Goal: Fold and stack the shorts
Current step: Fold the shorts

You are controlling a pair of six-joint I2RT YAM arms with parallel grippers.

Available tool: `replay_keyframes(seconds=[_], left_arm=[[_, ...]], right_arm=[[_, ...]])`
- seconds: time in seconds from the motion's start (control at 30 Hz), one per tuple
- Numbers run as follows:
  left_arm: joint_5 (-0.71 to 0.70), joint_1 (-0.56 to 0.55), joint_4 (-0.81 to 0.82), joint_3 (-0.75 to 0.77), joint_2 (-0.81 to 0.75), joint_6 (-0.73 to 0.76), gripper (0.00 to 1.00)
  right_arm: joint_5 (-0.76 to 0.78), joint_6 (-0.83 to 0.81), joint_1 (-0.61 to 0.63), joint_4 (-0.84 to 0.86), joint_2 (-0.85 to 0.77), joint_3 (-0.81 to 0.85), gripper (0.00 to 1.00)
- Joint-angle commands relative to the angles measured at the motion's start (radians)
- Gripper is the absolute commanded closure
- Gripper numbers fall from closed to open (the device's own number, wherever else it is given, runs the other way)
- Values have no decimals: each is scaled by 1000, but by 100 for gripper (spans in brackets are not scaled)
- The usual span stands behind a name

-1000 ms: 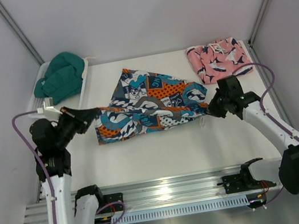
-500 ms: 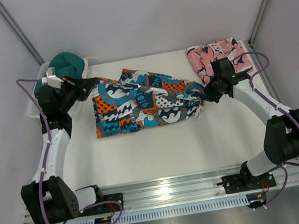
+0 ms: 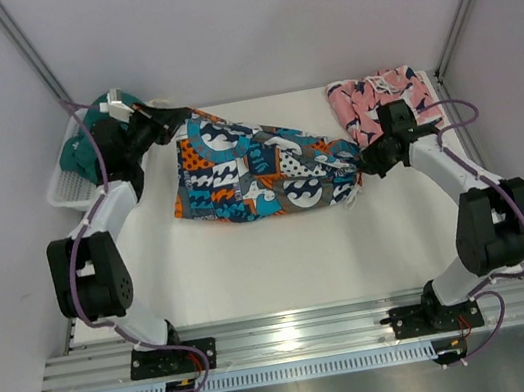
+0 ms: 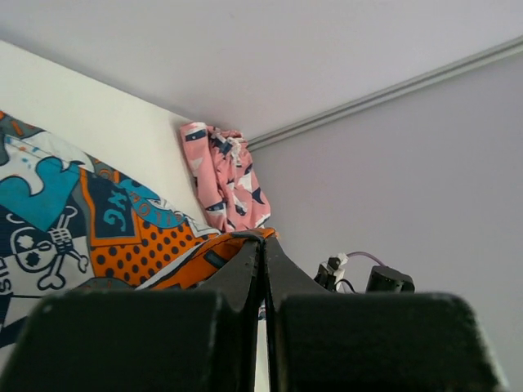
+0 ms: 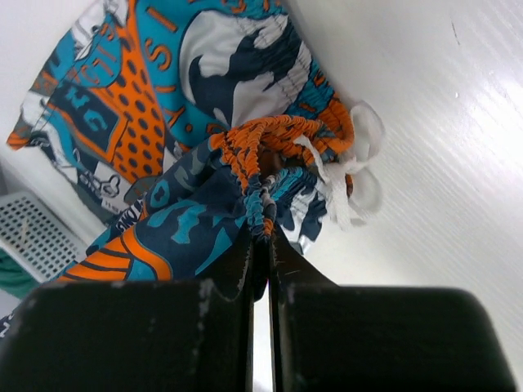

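Observation:
The teal, orange and navy patchwork shorts [image 3: 257, 168] are stretched across the middle of the table between both arms. My left gripper [image 3: 180, 121] is shut on their far-left orange hem corner [image 4: 237, 242], raised toward the back. At the right end, my right gripper [image 3: 364, 162] is shut on the gathered waistband [image 5: 260, 214], white drawstring [image 5: 333, 186] dangling beside it. The pink shark-print shorts [image 3: 383, 104] lie folded at the back right corner, also visible in the left wrist view as a pink bundle [image 4: 225, 181].
A white basket [image 3: 63, 186] at the back left holds a green garment [image 3: 82, 155]. Grey walls and metal frame posts close in the table at back and sides. The aluminium rail [image 3: 296, 332] runs along the near edge.
Both arms carried the patchwork shorts toward the back of the table. The left gripper moved from the middle left to the back left by the basket; the cloth flipped over toward the back.

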Motion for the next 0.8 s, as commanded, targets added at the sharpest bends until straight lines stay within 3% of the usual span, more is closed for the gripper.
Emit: replay_keyframes(seconds=[0.0, 0.33, 0.53, 0.57, 0.6, 0.63, 0.7, 0.73, 0.77], left_arm=[[-56, 6, 105, 85, 65, -13, 100], [-91, 0, 88, 332, 308, -4, 100], [-93, -41, 94, 484, 470, -18, 99], [-93, -46, 85, 524, 518, -11, 90], [-94, -46, 55, 561, 536, -5, 57], [-97, -47, 39, 576, 553, 1, 41], [-93, -47, 21, 615, 578, 28, 7], [-97, -46, -5, 616, 573, 36, 2], [-102, -41, -18, 607, 552, 47, 1]], right_arm=[[83, -12, -22, -12, 79, 78, 100], [76, 5, -83, 58, 237, 178, 100], [100, 10, -92, 79, 381, 328, 98], [114, 10, -94, 84, 391, 339, 93], [122, 7, -92, 92, 401, 351, 87], [129, -7, -94, 101, 418, 381, 64], [171, -31, -94, 87, 421, 406, 40], [174, -54, -94, 105, 411, 415, 22], [180, -94, -92, 103, 403, 420, 16]])
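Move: The left hand holds the shorts' left end high up; the table spot where that end is to come down lies roughly 8 cm ahead, 8 cm to its right and 28 cm below, with the basket 3 cm ahead and 17 cm to its left. The right hand holds the waist end low; its spot lies about 10 cm ahead, 3 cm to the right and 9 cm below. The pink stack is 13 cm ahead of the right hand and 7 cm to its right. Forward and sinking, both hands carry the shorts' ends out over the table, the left about 14 cm forward and 6 cm down, the right some 12 cm forward and 4 cm down, with a late drift to its right towards the pink stack. Near the end, still travelling, both sets of fingers open wide and let go of the cloth, the left still high above the table. ##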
